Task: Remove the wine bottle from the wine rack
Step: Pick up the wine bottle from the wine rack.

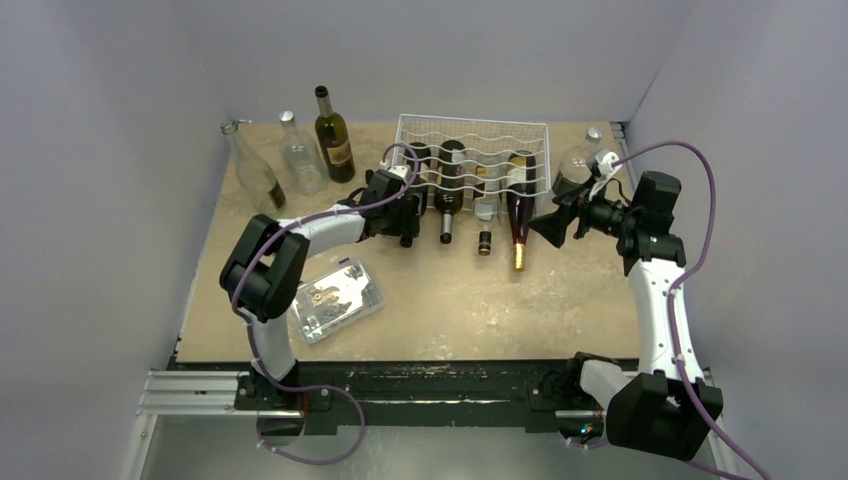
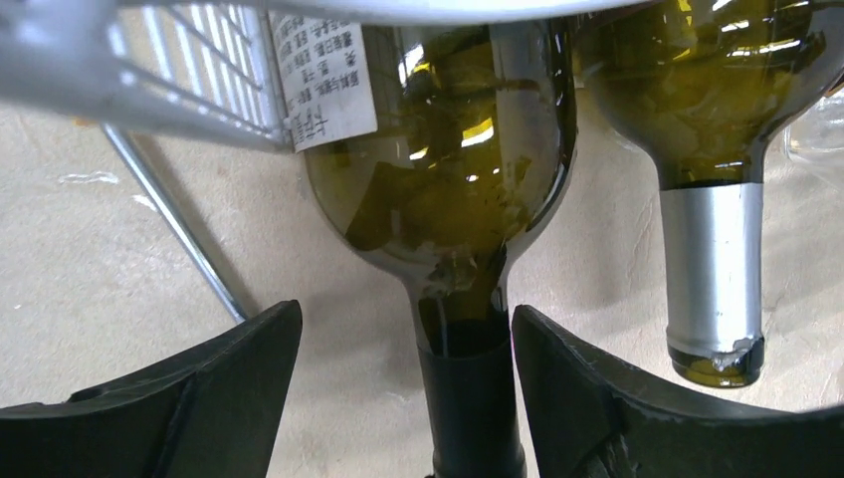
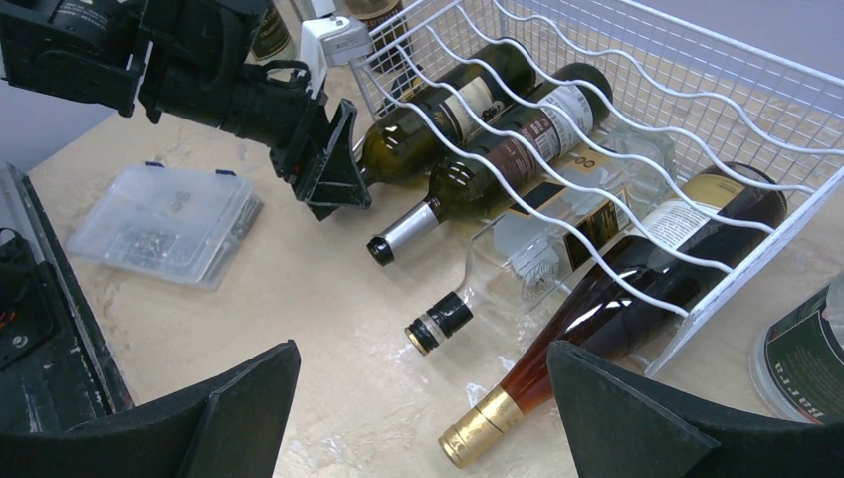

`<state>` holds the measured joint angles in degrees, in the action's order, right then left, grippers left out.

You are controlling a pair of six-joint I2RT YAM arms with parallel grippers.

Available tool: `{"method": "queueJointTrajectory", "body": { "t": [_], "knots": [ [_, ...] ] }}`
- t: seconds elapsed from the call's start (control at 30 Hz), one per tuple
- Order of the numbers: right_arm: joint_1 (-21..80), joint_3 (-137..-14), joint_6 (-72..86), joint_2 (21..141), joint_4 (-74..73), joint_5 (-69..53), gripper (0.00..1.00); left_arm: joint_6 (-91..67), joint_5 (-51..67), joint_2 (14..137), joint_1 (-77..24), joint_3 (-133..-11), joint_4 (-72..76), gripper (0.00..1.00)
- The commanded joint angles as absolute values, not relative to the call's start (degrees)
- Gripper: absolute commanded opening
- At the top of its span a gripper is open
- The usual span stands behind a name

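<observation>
The white wire wine rack [image 1: 472, 135] stands at the back middle of the table with several bottles lying in it, necks toward me. The leftmost wine bottle [image 2: 448, 179] is green glass with a white label and a black-capped neck [image 2: 473, 398]. My left gripper [image 2: 406, 311] stands open astride that neck: the right finger [image 2: 597, 398] is almost against it, and the left finger [image 2: 199, 398] is well apart from it. In the top view the left gripper [image 1: 405, 215] sits at the rack's front left corner. My right gripper [image 3: 423, 349] hovers open and empty, right of the rack's front.
In the rack [image 3: 697, 90] also lie a silver-necked bottle [image 3: 478, 179], a clear bottle [image 3: 527, 254] and a gold-capped amber bottle [image 3: 597, 309]. Three bottles [image 1: 300, 155] stand at the back left. A clear plastic box [image 1: 335, 298] lies front left. Another bottle [image 1: 578, 160] lies right of the rack.
</observation>
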<state>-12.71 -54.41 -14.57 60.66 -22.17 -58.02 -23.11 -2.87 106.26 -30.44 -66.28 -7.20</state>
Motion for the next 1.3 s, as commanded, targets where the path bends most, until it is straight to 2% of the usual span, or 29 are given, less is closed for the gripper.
{"method": "queueJointTrajectory", "body": {
  "t": [0.0, 0.17, 0.37, 0.73, 0.83, 0.97, 1.13, 1.2, 1.27],
  "knots": [
    [-12.92, -56.17, -14.59, 60.27, -20.53, -57.77, 0.99, -24.21, -0.28, 107.98, -30.15, -69.72, -5.75, 0.75],
    [-12.92, -56.17, -14.68, 60.38, -20.53, -57.42, 0.99, -25.12, 1.52, 109.39, -30.12, -70.48, -5.89, 0.71],
    [-12.88, -56.16, -14.67, 60.45, -20.51, -57.22, 0.99, -25.75, 2.7, 110.76, -30.12, -71.37, -5.73, 0.58],
    [-12.92, -56.17, -14.68, 60.47, -20.46, -56.87, 0.99, -26.28, 3.43, 112.12, -30.12, -72.16, -6.15, 0.54],
    [-12.92, -56.17, -14.7, 60.47, -20.47, -56.87, 0.99, -26.36, 3.66, 112.36, -30.13, -72.25, -6.33, 0.49],
    [-12.92, -56.23, -14.72, 60.56, -20.45, -56.69, 0.99, -26.0, 4.61, 112.3, -29.91, -72.29, -6.42, 0.34],
    [-12.92, -56.29, -14.76, 60.64, -20.47, -56.43, 0.99, -24.96, 5.18, 110.62, -29.71, -71.76, -6.22, 0.07],
    [-12.92, -56.25, -14.76, 60.64, -20.46, -56.43, 0.99, -24.56, 5.27, 109.34, -29.71, -70.96, -5.69, 0.0],
    [-12.92, -56.18, -14.76, 60.64, -20.47, -56.35, 0.99, -24.11, 4.92, 107.81, -29.71, -69.54, -4.8, 0.0]
  ]
}}
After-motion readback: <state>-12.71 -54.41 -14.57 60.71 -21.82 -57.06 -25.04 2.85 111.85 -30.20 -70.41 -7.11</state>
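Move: The neck of the leftmost wine bottle in the rack lies about 2 cm to the left hand's right and 2 cm below, already between the open fingers. The next bottle's neck is some 8 cm further right and 1 cm farther out; the screwdriver lies about 6 cm to the hand's left and 4 cm ahead, on the table. The rack's middle is roughly 12 cm ahead and 16 cm right. From the right hand, the bottle neck lies some 9 cm ahead, 24 cm left and 23 cm below. The leftmost bottle's neck is centred and then pinched just below the shoulder: the left hand eases about 2 cm to its right and 1.5 cm down around it, with a slight tilt of some 5 degrees. The fingers narrow as it goes, then stay there and close onto both sides of the neck, stopping well short of shut. ##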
